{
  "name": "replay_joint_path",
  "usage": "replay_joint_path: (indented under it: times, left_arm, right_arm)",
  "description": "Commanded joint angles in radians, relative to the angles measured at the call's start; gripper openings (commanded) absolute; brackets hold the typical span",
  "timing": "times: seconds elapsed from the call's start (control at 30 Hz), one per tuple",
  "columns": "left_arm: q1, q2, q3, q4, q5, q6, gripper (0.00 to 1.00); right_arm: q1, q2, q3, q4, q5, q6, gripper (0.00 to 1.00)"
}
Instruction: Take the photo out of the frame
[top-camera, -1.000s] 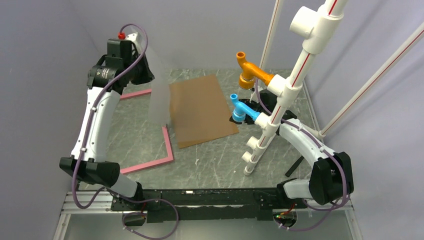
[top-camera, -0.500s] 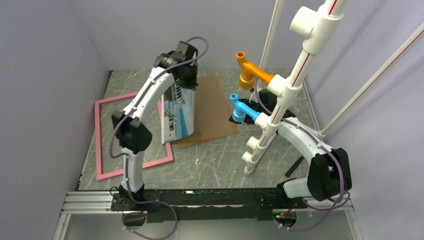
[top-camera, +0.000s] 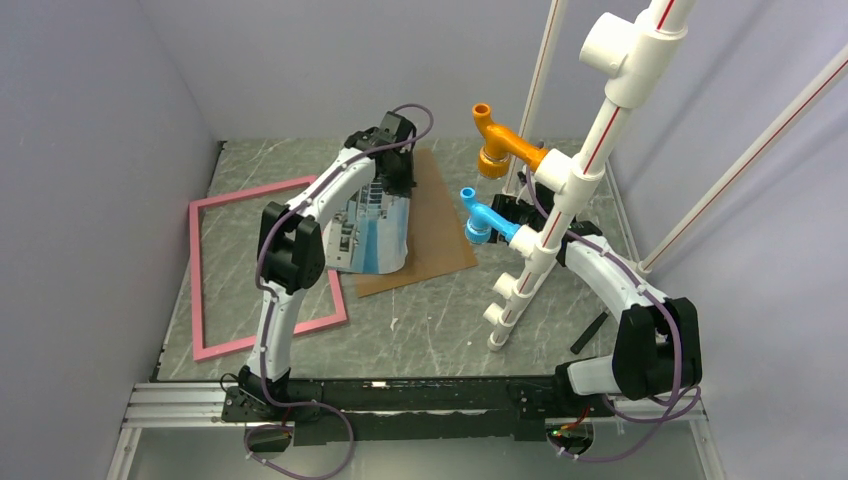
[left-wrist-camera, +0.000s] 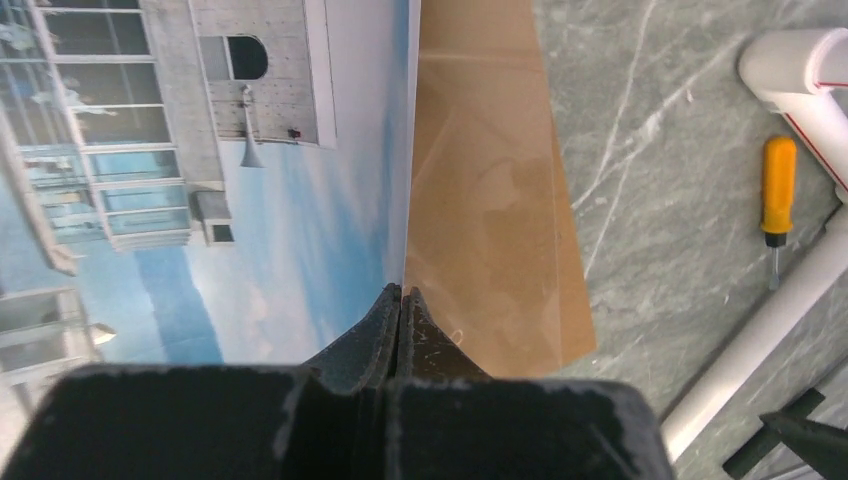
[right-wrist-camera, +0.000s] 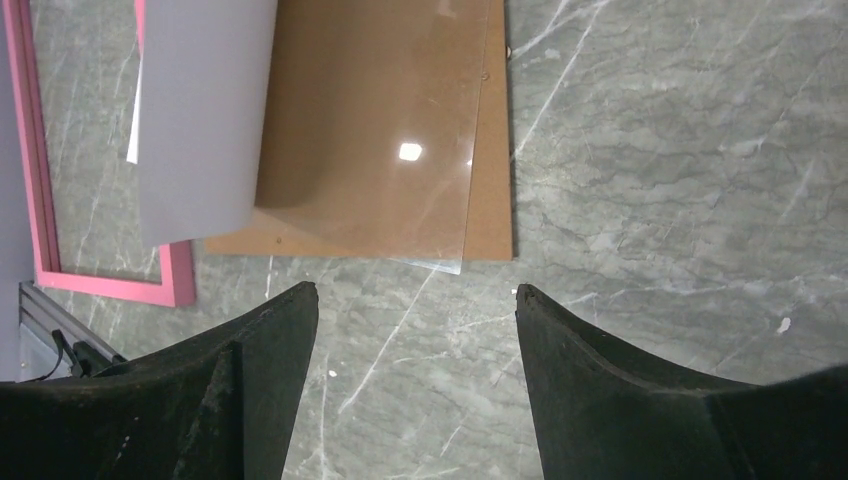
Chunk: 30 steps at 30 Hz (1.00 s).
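Observation:
The photo (top-camera: 375, 238), a building under blue sky, hangs curved with its lower edge on the table, its left part still over the frame's right side. My left gripper (top-camera: 396, 188) is shut on its upper edge; in the left wrist view the fingertips (left-wrist-camera: 402, 292) pinch the photo (left-wrist-camera: 250, 200) edge-on. The pink frame (top-camera: 200, 285) lies flat at the left with only bare table inside it. My right gripper (right-wrist-camera: 415, 290) stands open over the table, nothing between its fingers, just short of the brown backing board (right-wrist-camera: 380, 130). The photo's pale back (right-wrist-camera: 200, 110) shows in that view.
The backing board (top-camera: 430, 215) lies mid-table under a clear sheet (right-wrist-camera: 440, 255). A white pipe stand (top-camera: 545, 230) with orange (top-camera: 500, 145) and blue (top-camera: 485, 215) fittings rises at the right. A yellow screwdriver (left-wrist-camera: 777, 205) lies beside the pipe. Grey walls enclose the table.
My left arm has swung from the far left to the right over the backing board, carrying the photo along and lowering it. The right arm has barely moved.

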Motion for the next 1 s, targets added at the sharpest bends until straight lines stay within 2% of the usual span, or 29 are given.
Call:
replay_joint_path:
  times: [0.0, 0.27, 0.4, 0.43, 0.5, 0.57, 0.63, 0.67, 0.73, 0.8, 0.83, 0.97]
  left_arm:
    - [0.001, -0.033, -0.06, 0.122, -0.048, -0.122, 0.0]
    - [-0.003, 0.031, -0.047, 0.17, -0.062, -0.247, 0.0]
    - [-0.006, 0.07, 0.008, 0.196, 0.016, -0.257, 0.01]
    - [-0.006, 0.078, 0.029, 0.185, 0.023, -0.254, 0.05]
    - [-0.007, 0.08, 0.045, 0.178, 0.04, -0.245, 0.24]
    - [-0.005, 0.058, 0.041, 0.214, 0.082, -0.23, 0.34]
    - [-0.004, 0.046, 0.089, 0.17, 0.089, -0.214, 0.43]
    - [-0.001, 0.033, 0.112, 0.151, 0.088, -0.2, 0.51]
    - [0.013, -0.019, 0.092, 0.157, 0.115, -0.186, 0.6]
    - [0.035, -0.081, 0.035, 0.186, 0.193, -0.186, 0.79]
    - [0.042, -0.113, 0.025, 0.182, 0.211, -0.177, 0.82]
    - [0.055, -0.268, -0.046, 0.159, 0.232, -0.094, 0.84]
  right_arm:
    - [-0.009, -0.01, 0.003, 0.028, -0.006, -0.013, 0.74]
    - [-0.012, 0.006, 0.02, 0.023, -0.02, -0.015, 0.74]
    - [-0.011, 0.002, 0.012, 0.019, -0.016, -0.016, 0.74]
    - [-0.01, 0.001, 0.011, 0.017, -0.015, -0.018, 0.74]
    - [-0.011, -0.003, 0.011, 0.007, -0.009, -0.022, 0.74]
    - [-0.01, -0.007, 0.013, -0.002, -0.002, -0.026, 0.74]
    - [-0.011, -0.008, 0.015, -0.008, 0.004, -0.03, 0.74]
    - [-0.01, -0.011, 0.018, -0.017, 0.008, -0.035, 0.74]
    - [-0.01, -0.021, 0.016, -0.023, 0.017, -0.04, 0.74]
    - [-0.009, -0.028, 0.015, -0.04, 0.032, -0.046, 0.74]
    - [-0.01, -0.03, 0.017, -0.051, 0.037, -0.047, 0.74]
    - [-0.011, -0.076, 0.003, -0.075, 0.061, -0.045, 0.75]
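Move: The left gripper, still shut on the middle of the photo's right edge, has the brown backing board it is being taken to about 10 cm below, its middle 3 cm to the left and 2 cm back. The curled photo's own middle lies some 9 cm left, 1 cm back and 8 cm down; the pink frame about 33 cm left and 11 cm back, the screwdriver roughly 22 cm right and level. From the right hand the board lies 19 cm left, 11 cm ahead, 11 cm down. Lower the left gripper about 2 cm more towards the backing board, then carry the photo's edge some 4 cm to the right and forward, letting the wrist turn about 10 degrees counter-clockwise. Open the fingers wide to let go of the edge, and lift straight off by roughly 8 cm, the fingertips swinging out to the right. ##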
